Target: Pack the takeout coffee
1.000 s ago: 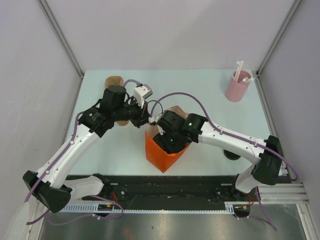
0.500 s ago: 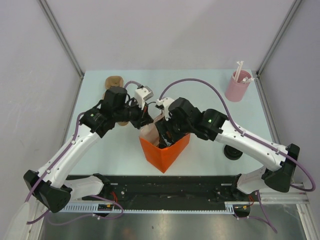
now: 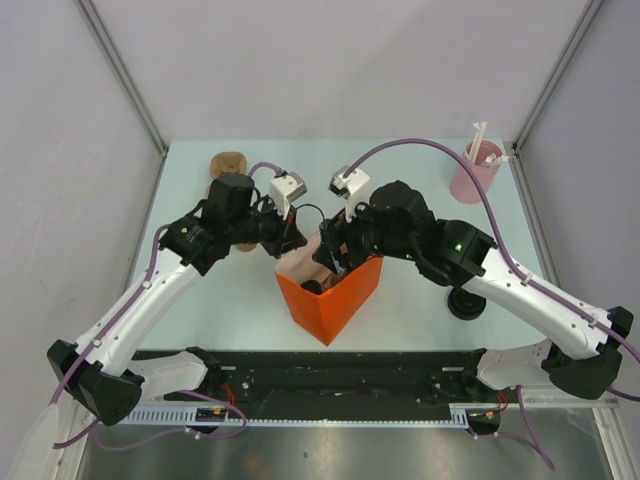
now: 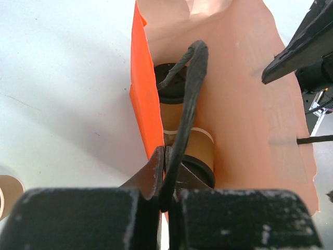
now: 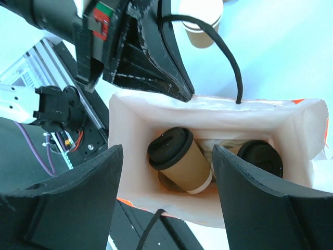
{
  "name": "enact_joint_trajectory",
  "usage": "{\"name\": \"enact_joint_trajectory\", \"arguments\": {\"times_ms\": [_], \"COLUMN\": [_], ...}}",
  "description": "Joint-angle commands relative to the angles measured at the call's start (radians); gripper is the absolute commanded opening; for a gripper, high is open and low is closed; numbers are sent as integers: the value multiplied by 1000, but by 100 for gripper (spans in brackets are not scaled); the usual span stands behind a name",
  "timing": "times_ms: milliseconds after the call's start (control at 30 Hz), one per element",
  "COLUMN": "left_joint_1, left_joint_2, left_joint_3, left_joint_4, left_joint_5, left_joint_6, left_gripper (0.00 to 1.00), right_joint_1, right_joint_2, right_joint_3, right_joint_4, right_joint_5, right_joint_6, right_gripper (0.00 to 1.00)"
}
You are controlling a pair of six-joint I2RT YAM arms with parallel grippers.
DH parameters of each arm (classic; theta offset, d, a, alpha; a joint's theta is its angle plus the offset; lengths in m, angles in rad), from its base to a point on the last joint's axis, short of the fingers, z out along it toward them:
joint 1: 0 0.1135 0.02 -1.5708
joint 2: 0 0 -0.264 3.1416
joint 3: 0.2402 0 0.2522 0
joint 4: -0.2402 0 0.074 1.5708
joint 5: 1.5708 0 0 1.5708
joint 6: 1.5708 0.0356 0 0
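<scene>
The orange bag [image 3: 330,295] stands open mid-table. Both takeout coffee cups lie inside it: one tan cup with a black lid [image 5: 179,159] leans on its side, and the second cup's lid [image 5: 261,158] shows beside it. The left wrist view shows them too, a far lid [image 4: 170,86] and a near cup [image 4: 199,148]. My left gripper [image 4: 166,165] is shut on the bag's black cord handle [image 4: 190,99] at the rim, holding the mouth open. My right gripper [image 5: 166,150] hangs open just above the bag's mouth, holding nothing, and shows in the top view as well [image 3: 335,250].
A pink cylinder with white straws [image 3: 474,172] stands at the back right. A brown pulp tray [image 3: 228,163] lies at the back left, behind my left arm. A small dark round thing [image 3: 465,303] sits on the table under my right arm.
My right gripper has lifted out of the bag, drawn back to the right and opened wider, leaving a cup inside. The left gripper has kept its hold on the handle.
</scene>
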Motion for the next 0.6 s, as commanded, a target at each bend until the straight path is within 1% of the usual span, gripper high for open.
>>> {"name": "enact_joint_trajectory", "arguments": {"times_ms": [0, 367, 533, 567], "left_joint_1": [-4, -4, -4, -4], "left_joint_2": [-20, -17, -16, -16], "left_joint_3": [-10, -7, -7, -7], "left_joint_4": [-11, -13, -13, -15], "left_joint_5": [27, 38, 39, 41], "left_joint_6": [39, 40, 42, 42], "left_gripper": [0, 0, 1, 2], "right_joint_1": [-5, -10, -21, -22], "right_joint_2": [-47, -109, -133, -136], "right_joint_3": [38, 26, 17, 13], "right_joint_4": [89, 172, 174, 169], "right_joint_5": [-2, 15, 34, 40], "right_joint_6": [-17, -14, -15, -14], "right_gripper": [74, 75, 75, 75]}}
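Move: The coffee cup lying lid-up at a slant in the bag is almost straight below the right hand, about 24 cm down and 3 cm left. The other coffee cup is about 5 cm farther forward of it and 3 cm to its right, equally low. The bag's mouth is centred just under the right fingers, roughly 7 cm below. From the left hand, the slanted cup lies about 18 cm down, 3 cm back and 4 cm right. Touching neither cup, the right hand keeps rising away from them and the bag's mouth, about 6 cm almost straight up, easing a centimetre to the right near the end. Its open fingers stay open as the wrist tips their ends up some 10 degrees. The left hand stays put, still pinching the bag's rim beside a handle to steady it. ##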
